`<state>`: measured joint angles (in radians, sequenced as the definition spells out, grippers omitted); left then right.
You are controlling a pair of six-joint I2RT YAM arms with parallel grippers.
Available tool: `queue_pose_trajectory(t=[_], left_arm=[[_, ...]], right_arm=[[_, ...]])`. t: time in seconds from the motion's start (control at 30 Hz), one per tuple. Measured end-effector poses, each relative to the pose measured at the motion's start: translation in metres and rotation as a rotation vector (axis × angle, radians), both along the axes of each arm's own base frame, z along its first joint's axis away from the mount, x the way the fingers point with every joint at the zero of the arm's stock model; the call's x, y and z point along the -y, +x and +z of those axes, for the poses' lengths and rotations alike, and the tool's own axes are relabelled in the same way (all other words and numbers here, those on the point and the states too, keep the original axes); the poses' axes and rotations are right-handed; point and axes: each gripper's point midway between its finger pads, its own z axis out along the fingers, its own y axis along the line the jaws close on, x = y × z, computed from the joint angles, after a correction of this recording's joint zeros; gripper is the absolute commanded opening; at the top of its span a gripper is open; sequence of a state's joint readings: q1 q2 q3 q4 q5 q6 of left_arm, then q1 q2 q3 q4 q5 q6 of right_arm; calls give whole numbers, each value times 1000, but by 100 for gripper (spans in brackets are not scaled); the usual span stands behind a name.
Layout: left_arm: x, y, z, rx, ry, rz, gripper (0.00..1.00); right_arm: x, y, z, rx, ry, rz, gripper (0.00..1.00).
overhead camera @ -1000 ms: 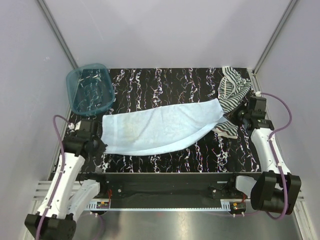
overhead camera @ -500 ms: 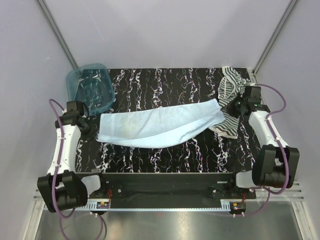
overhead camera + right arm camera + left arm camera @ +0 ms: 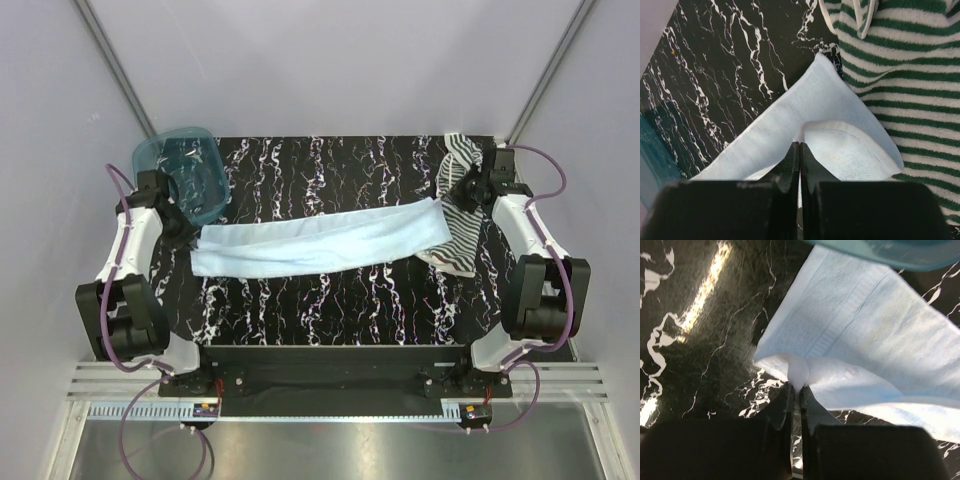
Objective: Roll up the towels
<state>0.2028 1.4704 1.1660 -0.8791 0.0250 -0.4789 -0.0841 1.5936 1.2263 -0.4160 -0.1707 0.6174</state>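
The pale blue towel (image 3: pixel 320 245) lies as a long narrow band across the black marbled table, doubled over lengthwise. At its left end, my left gripper (image 3: pixel 186 230) is shut on a pinched corner of it (image 3: pixel 798 371). At the right end, my right gripper (image 3: pixel 456 196) is shut on a fold of the same towel (image 3: pixel 840 150). The green-and-white striped towel (image 3: pixel 462 205) lies crumpled at the back right, partly under the blue towel's right end (image 3: pixel 900 75).
A teal see-through basket (image 3: pixel 160 160) stands at the back left corner, just behind my left gripper; its rim (image 3: pixel 900 250) overhangs the towel in the left wrist view. Grey walls close in the table on three sides.
Both arms have swung toward the back of the table, carrying the blue towel's near edge over itself. The towel went from a wide sheet to a narrow band.
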Motion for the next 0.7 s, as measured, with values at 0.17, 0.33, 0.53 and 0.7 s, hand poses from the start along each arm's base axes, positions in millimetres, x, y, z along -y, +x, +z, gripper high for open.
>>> queue_pose_trajectory(t=[0.17,0.33,0.53,0.7], left_arm=[[1,24,7,15,-6,-17,0],[10,50,0,1,-6,-54,0],[14,64,-16,-44,-8,-72,0],[10,73,-21,-53,7,-63,0]], right_arm=[[12,17,7,20,-11,-28,0],[16,31,0,7,-15,-37,0],[17,37,-20,-37,-14,-36,0],[18,45,-32,-59,-15,-34,0]])
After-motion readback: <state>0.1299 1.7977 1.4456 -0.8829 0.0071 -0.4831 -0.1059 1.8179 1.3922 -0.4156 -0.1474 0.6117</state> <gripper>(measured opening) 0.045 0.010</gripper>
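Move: About 10 cm ahead of the left hand, 3 cm to its right and some 8 cm below lies the light-blue towel's far left corner; the teal basket's middle is roughly 19 cm ahead and 4 cm to the left of this hand. For the right hand, the far right corner is about 7 cm straight ahead and 10 cm below, with the striped towel's middle some 3 cm ahead and 4 cm to the right of that hand. Carrying the pinched near edge of the light-blue towel over towards its far edge, both hands go forward together, the left about 7 cm, the right some 4.5 cm and a little to its right. Each rises slightly, then sinks, the right ending about 3 cm lower and the left 2 cm; the fingers keep their hold and the wrists barely turn. ##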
